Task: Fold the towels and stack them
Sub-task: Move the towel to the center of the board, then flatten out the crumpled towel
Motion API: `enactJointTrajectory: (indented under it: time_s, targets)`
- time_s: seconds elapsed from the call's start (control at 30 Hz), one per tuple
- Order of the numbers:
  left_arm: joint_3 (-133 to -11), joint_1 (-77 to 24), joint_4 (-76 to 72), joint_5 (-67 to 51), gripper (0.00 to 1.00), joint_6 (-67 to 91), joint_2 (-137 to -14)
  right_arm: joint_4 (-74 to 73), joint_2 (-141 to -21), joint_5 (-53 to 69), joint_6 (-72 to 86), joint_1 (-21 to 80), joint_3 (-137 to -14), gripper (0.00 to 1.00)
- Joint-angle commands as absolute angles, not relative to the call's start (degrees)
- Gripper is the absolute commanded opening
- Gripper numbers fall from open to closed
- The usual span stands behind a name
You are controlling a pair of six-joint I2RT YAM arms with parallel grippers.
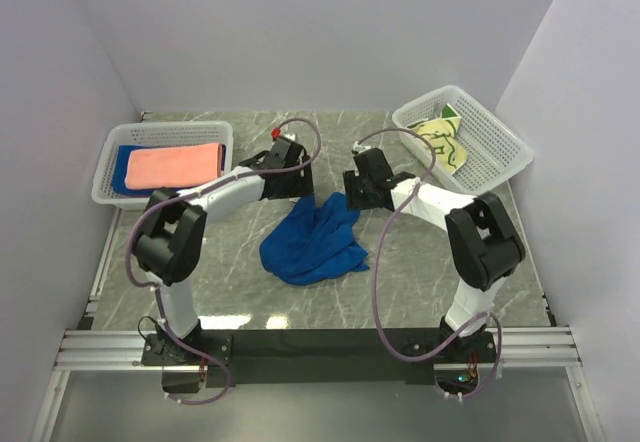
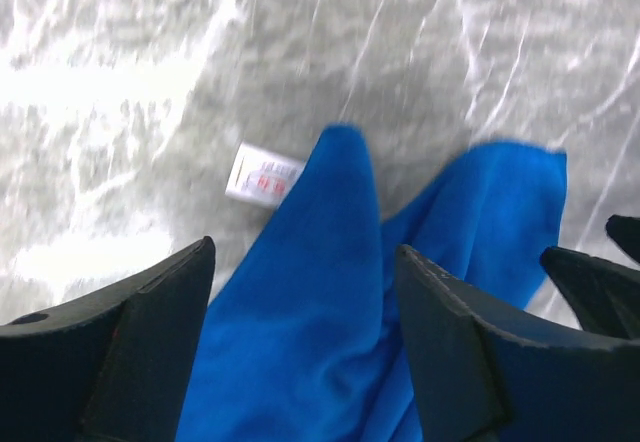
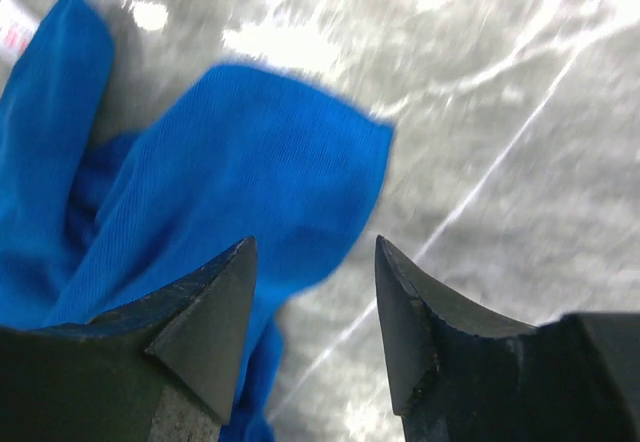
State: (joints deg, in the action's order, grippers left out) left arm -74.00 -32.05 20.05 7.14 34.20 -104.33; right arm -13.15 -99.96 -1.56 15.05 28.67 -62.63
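Observation:
A royal blue towel (image 1: pixel 313 240) lies crumpled mid-table. My left gripper (image 1: pixel 300 188) hangs over its far left corner, jaws open on either side of a raised blue fold (image 2: pixel 320 292); a white label (image 2: pixel 262 175) pokes out beyond the fold. My right gripper (image 1: pixel 352 196) hovers over the far right corner, open (image 3: pixel 315 252), with the towel's edge (image 3: pixel 250 162) between its fingers and blue cloth across most of the gap. A folded salmon-pink towel (image 1: pixel 175 166) rests on a blue one (image 1: pixel 122 166) in the left basket. The pale yellow towel with green motifs (image 1: pixel 446 142) lies in the right basket.
A white lattice basket (image 1: pixel 110 194) stands at the far left of the grey marble table (image 1: pixel 430 282), another (image 1: pixel 500 152) at the far right. White walls enclose three sides. The two grippers are close together over the cloth; the right one's fingers (image 2: pixel 600 282) show in the left wrist view.

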Motion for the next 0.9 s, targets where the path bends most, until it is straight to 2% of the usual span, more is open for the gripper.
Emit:
enactJointTrajectory:
  time_s: [0.0, 0.23, 0.47, 0.5, 0.53, 0.57, 0.6, 0.63, 0.7, 0.87]
  targets:
    - [-79.45, -32.87, 21.00, 11.86, 0.76, 35.07, -107.04, -11.78, -103.69, -6.32, 14.32, 28.30, -67.40, 0.56]
    - [-82.18, -34.45, 21.88, 13.09, 0.73, 35.86, -112.58, -13.88, -109.68, -7.56, 14.59, 28.21, -72.16, 0.53]
    - [-77.89, -36.12, 22.50, 15.55, 0.70, 38.84, -113.20, -14.85, -112.15, -9.31, 15.29, 28.21, -71.98, 0.51]
    - [-77.00, -36.38, 22.50, 16.08, 0.69, 39.28, -112.94, -15.11, -112.50, -9.49, 15.29, 28.21, -71.90, 0.49]
    - [-76.12, -36.56, 22.59, 16.61, 0.69, 39.72, -112.33, -14.77, -112.41, -9.58, 15.38, 28.30, -71.63, 0.41]
    - [-73.94, -36.56, 22.50, 17.92, 0.62, 40.68, -111.89, -14.68, -112.33, -9.58, 15.29, 28.21, -71.28, 0.33]
    - [-72.70, -36.65, 22.41, 18.54, 0.60, 41.22, -111.36, -14.42, -111.98, -9.75, 15.29, 28.21, -70.58, 0.15]
    - [-71.55, -36.65, 22.50, 19.15, 0.58, 41.83, -110.14, -14.33, -111.62, -10.10, 15.38, 28.21, -70.23, 0.08]
    - [-68.13, -36.56, 22.67, 21.09, 0.51, 43.24, -108.64, -13.80, -110.23, -10.46, 15.47, 28.13, -68.92, 0.00]
    - [-60.66, -36.30, 23.64, 23.99, 0.48, 46.49, -102.05, -13.01, -106.35, -11.16, 16.61, 26.90, -66.10, 0.00]
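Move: The blue towel's tagged corner lies almost under the left hand, about 1 cm ahead, 1 cm right and 6 cm below; its white tag is roughly 2 cm left and 1 cm ahead of that hand. The right hand's towel corner is about 4 cm ahead and 4 cm below, with no sideways offset. The crumpled towel body lies some 11 cm back and 2 cm right of the left hand, 7 cm below. The right fingers pinch shut on the towel's right corner after reaching about 3 cm forward and down, then hold nearly in place. The left hand edges forward, sinks some 6 cm to the tagged corner, then sweeps back and left over the towel about 5 cm, turning slightly counter-clockwise and narrowing its fingers around the cloth beside the tag, not yet shut. ##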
